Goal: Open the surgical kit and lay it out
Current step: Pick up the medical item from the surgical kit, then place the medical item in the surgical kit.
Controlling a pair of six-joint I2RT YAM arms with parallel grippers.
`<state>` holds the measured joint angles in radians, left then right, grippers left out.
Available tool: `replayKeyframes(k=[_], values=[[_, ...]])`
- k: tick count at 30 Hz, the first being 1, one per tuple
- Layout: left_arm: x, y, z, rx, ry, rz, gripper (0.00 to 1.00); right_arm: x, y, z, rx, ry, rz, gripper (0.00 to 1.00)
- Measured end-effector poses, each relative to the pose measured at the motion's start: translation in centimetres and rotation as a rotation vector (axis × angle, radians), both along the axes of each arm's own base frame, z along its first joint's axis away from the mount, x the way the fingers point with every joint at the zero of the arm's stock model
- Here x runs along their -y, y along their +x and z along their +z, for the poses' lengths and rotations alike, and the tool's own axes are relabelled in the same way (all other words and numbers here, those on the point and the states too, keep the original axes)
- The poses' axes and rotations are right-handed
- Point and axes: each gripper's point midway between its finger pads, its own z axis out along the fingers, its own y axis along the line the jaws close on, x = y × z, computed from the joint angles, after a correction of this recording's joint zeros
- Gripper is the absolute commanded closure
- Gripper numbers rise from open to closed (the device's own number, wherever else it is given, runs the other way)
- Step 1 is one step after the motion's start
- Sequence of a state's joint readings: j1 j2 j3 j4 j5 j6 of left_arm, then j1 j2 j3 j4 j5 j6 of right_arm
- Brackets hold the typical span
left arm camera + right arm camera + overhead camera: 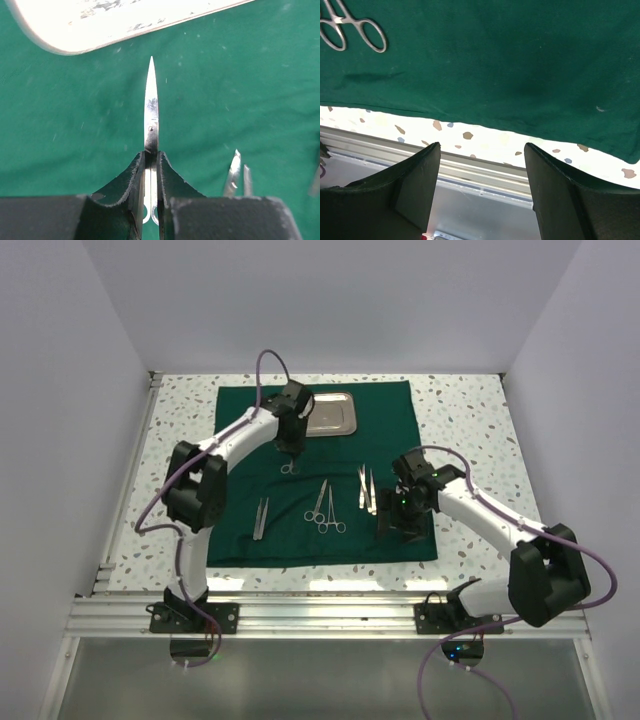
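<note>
The surgical kit lies opened out: a dark green cloth (400, 420) is spread flat, with a shiny steel tray (333, 414) near its far edge. My left gripper (289, 448) hangs just in front of the tray, shut on a pair of slim silver scissors (288, 467). In the left wrist view the scissors' blade (151, 107) points at the tray (100, 20) from between the closed fingers of the left gripper (150, 156). Tweezers (261, 517), two ring-handled instruments (322, 506) and more tweezers (366, 488) lie on the cloth. My right gripper (397, 530) (481, 146) stands open and empty over the cloth's front right edge.
The speckled tabletop (470, 420) shows around the cloth, with a metal rail (320, 615) along the near edge. White walls enclose the left, far and right sides. Ring handles (367, 36) lie at the upper left of the right wrist view.
</note>
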<state>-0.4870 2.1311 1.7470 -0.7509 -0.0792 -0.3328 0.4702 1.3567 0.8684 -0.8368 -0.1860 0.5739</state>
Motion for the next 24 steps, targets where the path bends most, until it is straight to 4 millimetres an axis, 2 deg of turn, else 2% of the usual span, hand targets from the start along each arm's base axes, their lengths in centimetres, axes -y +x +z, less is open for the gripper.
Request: replayKeyframes(k=[2,5,8,10,12,13,15,16,18,21,24], values=[[0.1,-0.5,1.8,0.026,-0.026,0.037,1.0,-0.1,0.3,0.5,0.009,0.003,0.007,0.28],[0.5,-2.6,4.0,0.05,-0.06,0.081,1.0,-0.7,1.3,1.7,0.044,0.023,0.019,0.28],[2.3,-5.8,4.5,0.046,-0.081,0.09,1.0,-1.1,1.8,2.5,0.067,0.044,0.03,0.28],[4.2,-8.3,3.9,0.028,-0.093,0.074,0.99,-1.1,1.8,2.6,0.069,0.045,0.038,0.28],[5.9,-10.9,2.6,-0.011,-0.096,0.049,0.86,-1.0,1.6,2.6,0.065,0.042,0.044,0.28],[6.3,-11.9,2.0,-0.031,-0.096,0.041,0.75,-0.9,1.5,2.6,0.064,0.041,0.047,0.28],[6.9,-13.5,1.0,-0.068,-0.091,0.036,0.66,-0.8,1.2,2.6,0.067,0.041,0.054,0.28],[7.1,-13.7,0.8,-0.077,-0.091,0.041,0.52,-0.6,0.9,2.6,0.067,0.04,0.057,0.28],[7.3,-13.7,0.7,-0.08,-0.098,0.059,0.43,-0.3,0.3,2.6,0.066,0.037,0.063,0.28],[7.3,-12.9,1.2,-0.063,-0.094,0.074,0.4,0.0,-0.2,2.8,0.066,0.037,0.065,0.28],[7.8,-10.4,2.8,-0.01,-0.092,0.08,0.4,0.1,-0.4,3.0,0.071,0.038,0.065,0.28]])
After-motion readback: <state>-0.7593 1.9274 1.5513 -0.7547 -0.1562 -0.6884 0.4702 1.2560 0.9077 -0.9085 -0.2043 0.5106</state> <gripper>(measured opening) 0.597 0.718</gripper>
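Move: The scissors in the left hand are bound for the drape about 14 cm back and 8 cm to the right of it, some 5 cm lower. The first scissors lie roughly 10 cm back and 6 right, the clamp about 13 back and 9 right, the scalpels 7 back and 17 right; the tray is around 18 cm ahead and 6 right. From the right hand that spot is some 10 cm ahead and 16 left. Still pinching the scissors near their rings, the left hand lifts about 4 cm, swings some 14 cm back and 7 right to the clamp and the first scissors while sinking again, then opens its fingers and lets go. Open, it starts back forward and up, 2 to 3 cm each way. The empty right hand rises about 3 cm. ##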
